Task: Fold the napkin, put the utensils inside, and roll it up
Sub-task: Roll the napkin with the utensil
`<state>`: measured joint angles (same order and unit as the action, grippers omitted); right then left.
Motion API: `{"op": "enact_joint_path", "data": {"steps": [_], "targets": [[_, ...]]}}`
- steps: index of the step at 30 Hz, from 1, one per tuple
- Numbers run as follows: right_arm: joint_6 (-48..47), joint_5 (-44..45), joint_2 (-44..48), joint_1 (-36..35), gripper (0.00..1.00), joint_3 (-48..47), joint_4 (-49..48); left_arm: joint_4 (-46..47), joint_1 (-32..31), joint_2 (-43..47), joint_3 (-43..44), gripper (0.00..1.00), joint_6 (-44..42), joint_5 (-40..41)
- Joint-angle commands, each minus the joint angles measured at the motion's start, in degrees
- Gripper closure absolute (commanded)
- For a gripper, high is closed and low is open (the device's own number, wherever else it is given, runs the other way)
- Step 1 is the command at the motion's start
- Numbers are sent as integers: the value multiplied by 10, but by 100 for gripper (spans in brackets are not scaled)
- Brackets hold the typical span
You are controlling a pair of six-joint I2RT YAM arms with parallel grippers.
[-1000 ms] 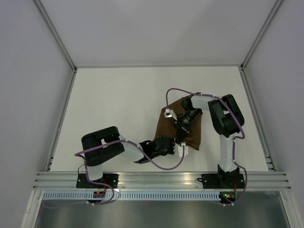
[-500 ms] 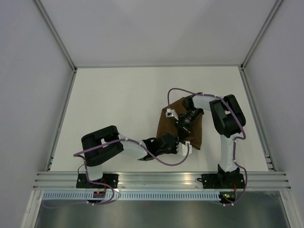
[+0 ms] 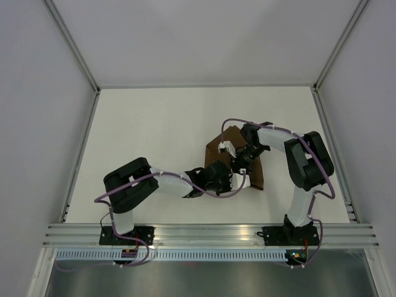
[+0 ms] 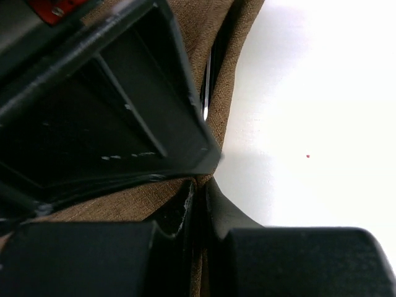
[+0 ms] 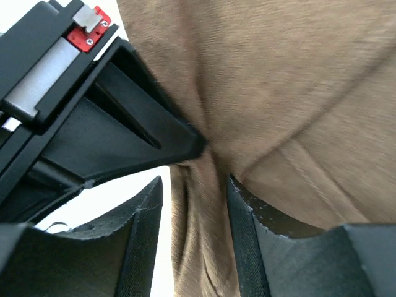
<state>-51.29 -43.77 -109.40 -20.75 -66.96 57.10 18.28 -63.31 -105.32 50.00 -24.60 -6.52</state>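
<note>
The dark brown napkin (image 3: pixel 214 156) lies bunched and partly folded at centre right of the table. My left gripper (image 3: pixel 233 180) is at its near edge. In the left wrist view it (image 4: pixel 199 187) is shut on a thin fold of the napkin (image 4: pixel 117 207). A sliver of the knife (image 4: pixel 206 93) shows inside the fold ahead. My right gripper (image 3: pixel 242 165) comes from the far side, fingertip to fingertip with the left. In the right wrist view it (image 5: pixel 195 185) stands open astride a raised ridge of napkin (image 5: pixel 297 93), with a gap beside the left finger (image 5: pixel 139 216).
The white table (image 3: pixel 148 136) is walled by white panels with aluminium posts (image 3: pixel 74 43). A metal rail (image 3: pixel 210 232) runs along the near edge by both arm bases. Purple cables (image 3: pixel 230 120) loop over the arms.
My left gripper has closed on the napkin's near edge. My right gripper has opened off the cloth, and the napkin has bunched narrower.
</note>
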Motion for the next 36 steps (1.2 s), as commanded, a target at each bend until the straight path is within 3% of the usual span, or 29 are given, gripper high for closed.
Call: {"op": "enact_joint_path", "data": {"steps": [1, 6, 15, 27, 36], "targets": [[22, 36, 42, 8, 48, 8, -91, -78, 11, 1, 5, 98, 58, -76], [67, 33, 75, 26, 46, 17, -132, -98, 37, -3, 13, 98, 83, -136], [162, 77, 214, 70, 47, 117, -312, -177, 112, -37, 63, 98, 142, -294], [69, 83, 377, 76, 51, 262, -340, -394, 141, -167, 279, 98, 177, -412], [38, 94, 458, 76, 52, 336, -364, -455, 165, -220, 332, 98, 213, -445]]}}
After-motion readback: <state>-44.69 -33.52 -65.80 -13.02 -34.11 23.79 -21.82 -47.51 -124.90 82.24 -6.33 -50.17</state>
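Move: The left gripper already pinches the middle of the napkin roll. The roll's right end lies about 11 cm to its right and a couple of cm back; the unrolled part of the napkin centres some 11 cm straight ahead. From the right gripper, half open astride the roll, that right end is roughly 5 cm right, 2 cm back and slightly below; the unrolled part centres about 9 cm ahead and 5 cm left. Keep the left fingers pinched on the roll and, nearly in place, turn that wrist about 55 degrees so the roll's top goes forward, away from the base. Meanwhile lift the right gripper free, fingers still half open: swing it forward about 7 cm while rising, then back and to the right, tipping it some 40 degrees the opposite way, to finish above the roll's right end. ##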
